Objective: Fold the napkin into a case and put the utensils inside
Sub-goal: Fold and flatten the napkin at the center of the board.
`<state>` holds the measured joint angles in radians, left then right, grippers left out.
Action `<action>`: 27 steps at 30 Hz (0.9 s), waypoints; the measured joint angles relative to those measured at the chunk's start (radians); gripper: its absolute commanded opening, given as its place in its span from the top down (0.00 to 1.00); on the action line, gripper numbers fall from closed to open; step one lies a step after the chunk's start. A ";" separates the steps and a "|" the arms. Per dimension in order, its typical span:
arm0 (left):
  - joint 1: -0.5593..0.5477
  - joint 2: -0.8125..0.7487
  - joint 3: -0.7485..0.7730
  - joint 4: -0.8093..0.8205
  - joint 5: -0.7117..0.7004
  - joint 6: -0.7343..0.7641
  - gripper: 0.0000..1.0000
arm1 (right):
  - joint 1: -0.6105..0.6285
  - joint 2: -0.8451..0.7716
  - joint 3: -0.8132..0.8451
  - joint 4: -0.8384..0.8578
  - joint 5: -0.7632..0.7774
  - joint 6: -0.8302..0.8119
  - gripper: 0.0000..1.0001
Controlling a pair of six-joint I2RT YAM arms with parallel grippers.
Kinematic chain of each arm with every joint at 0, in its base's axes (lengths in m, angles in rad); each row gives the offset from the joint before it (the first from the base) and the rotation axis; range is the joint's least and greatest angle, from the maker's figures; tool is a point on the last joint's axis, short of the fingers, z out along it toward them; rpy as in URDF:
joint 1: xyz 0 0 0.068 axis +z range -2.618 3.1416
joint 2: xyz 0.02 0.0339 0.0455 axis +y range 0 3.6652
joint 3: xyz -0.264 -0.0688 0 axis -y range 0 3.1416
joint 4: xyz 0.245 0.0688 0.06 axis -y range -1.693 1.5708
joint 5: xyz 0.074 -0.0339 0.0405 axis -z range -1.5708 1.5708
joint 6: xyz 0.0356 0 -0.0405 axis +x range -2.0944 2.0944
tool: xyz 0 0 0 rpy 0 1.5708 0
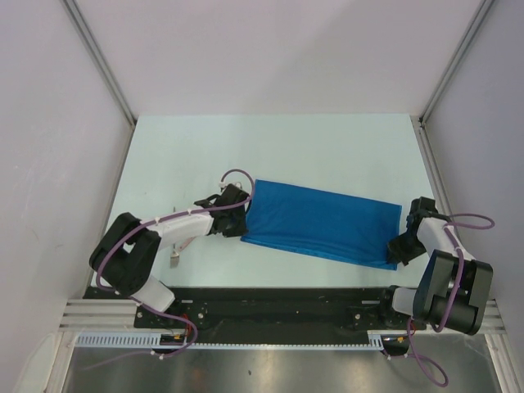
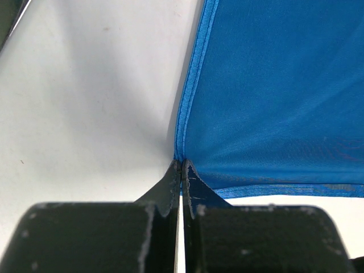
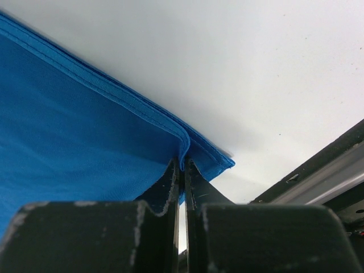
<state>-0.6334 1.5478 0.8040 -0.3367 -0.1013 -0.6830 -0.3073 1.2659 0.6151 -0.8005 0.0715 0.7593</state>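
The royal-blue napkin (image 1: 319,221) lies folded into a wide oblong across the middle of the table. My left gripper (image 1: 243,219) is at its left end, shut on the hemmed edge near the front corner; in the left wrist view the fingertips (image 2: 181,165) pinch the napkin (image 2: 273,96) at its hem. At the front right corner my right gripper (image 1: 399,246) is shut on the napkin; in the right wrist view the tips (image 3: 182,162) clamp the top layer of the napkin (image 3: 74,125) above a lower layer. A slim silver utensil (image 1: 175,259) pokes out from under the left arm.
Pale table (image 1: 270,147) with grey walls on three sides. A black base rail (image 1: 278,307) runs along the near edge, seen also in the right wrist view as the rail (image 3: 318,170). The left arm (image 1: 155,233) stretches over the front left of the table.
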 measured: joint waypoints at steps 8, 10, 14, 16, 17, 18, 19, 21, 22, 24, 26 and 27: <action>-0.003 0.011 -0.001 -0.003 -0.001 0.000 1.00 | -0.006 -0.014 -0.010 0.006 -0.005 0.006 0.92; -0.003 0.018 0.006 -0.006 0.001 0.000 1.00 | -0.006 -0.035 -0.021 0.011 -0.004 0.016 0.85; -0.004 0.024 0.014 -0.016 0.001 0.000 1.00 | -0.008 -0.068 -0.034 0.007 0.011 0.037 0.73; -0.004 0.024 0.016 -0.018 -0.001 0.000 0.91 | -0.010 -0.084 -0.034 -0.003 0.023 0.042 0.67; -0.004 0.023 0.016 -0.018 -0.002 0.001 0.81 | -0.010 -0.095 -0.034 -0.010 0.026 0.048 0.65; -0.004 0.022 0.015 -0.019 -0.005 0.001 0.74 | -0.010 -0.108 -0.034 -0.018 0.029 0.053 0.60; -0.004 0.018 0.015 -0.021 -0.009 0.002 0.68 | -0.010 -0.128 -0.034 -0.030 0.033 0.057 0.55; -0.004 0.000 0.014 -0.035 -0.019 0.008 0.54 | -0.008 -0.183 -0.034 -0.057 0.042 0.065 0.41; -0.004 -0.017 0.014 -0.046 -0.023 0.011 0.51 | -0.002 -0.217 -0.033 -0.072 0.049 0.069 0.37; -0.005 -0.060 0.014 -0.068 -0.027 0.015 0.50 | 0.018 -0.280 -0.019 -0.111 0.074 0.076 0.32; -0.005 -0.115 0.014 -0.082 -0.027 0.020 0.53 | 0.048 -0.313 0.003 -0.138 0.094 0.078 0.32; -0.006 -0.142 0.014 -0.089 -0.027 0.025 0.58 | 0.067 -0.322 0.013 -0.144 0.100 0.079 0.35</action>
<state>-0.6392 1.4063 0.8177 -0.4252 -0.1280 -0.6582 -0.2401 0.9443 0.6277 -0.9443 0.1715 0.8379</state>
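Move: Both hands already grip a near corner of the folded napkin, right at the fingertips and close to the board. The napkin's middle lies about 21 cm right and 4 cm ahead of the left hand, with the slanting utensil some 12 cm to that hand's left and about 2 cm ahead. From the right hand the napkin's middle is roughly 18 cm left and 10 cm ahead; its far right corner is about 15 cm ahead and 1 cm right. Both grippers let go of the near napkin corners: the right one opens first, to about two-thirds, coming free and lifting some 5 cm with its fingertips swinging roughly 10 degrees forward and to the right. The left one first settles down less than half a centimetre onto its corner, then opens about halfway and rises nearly 4 cm straight up. ##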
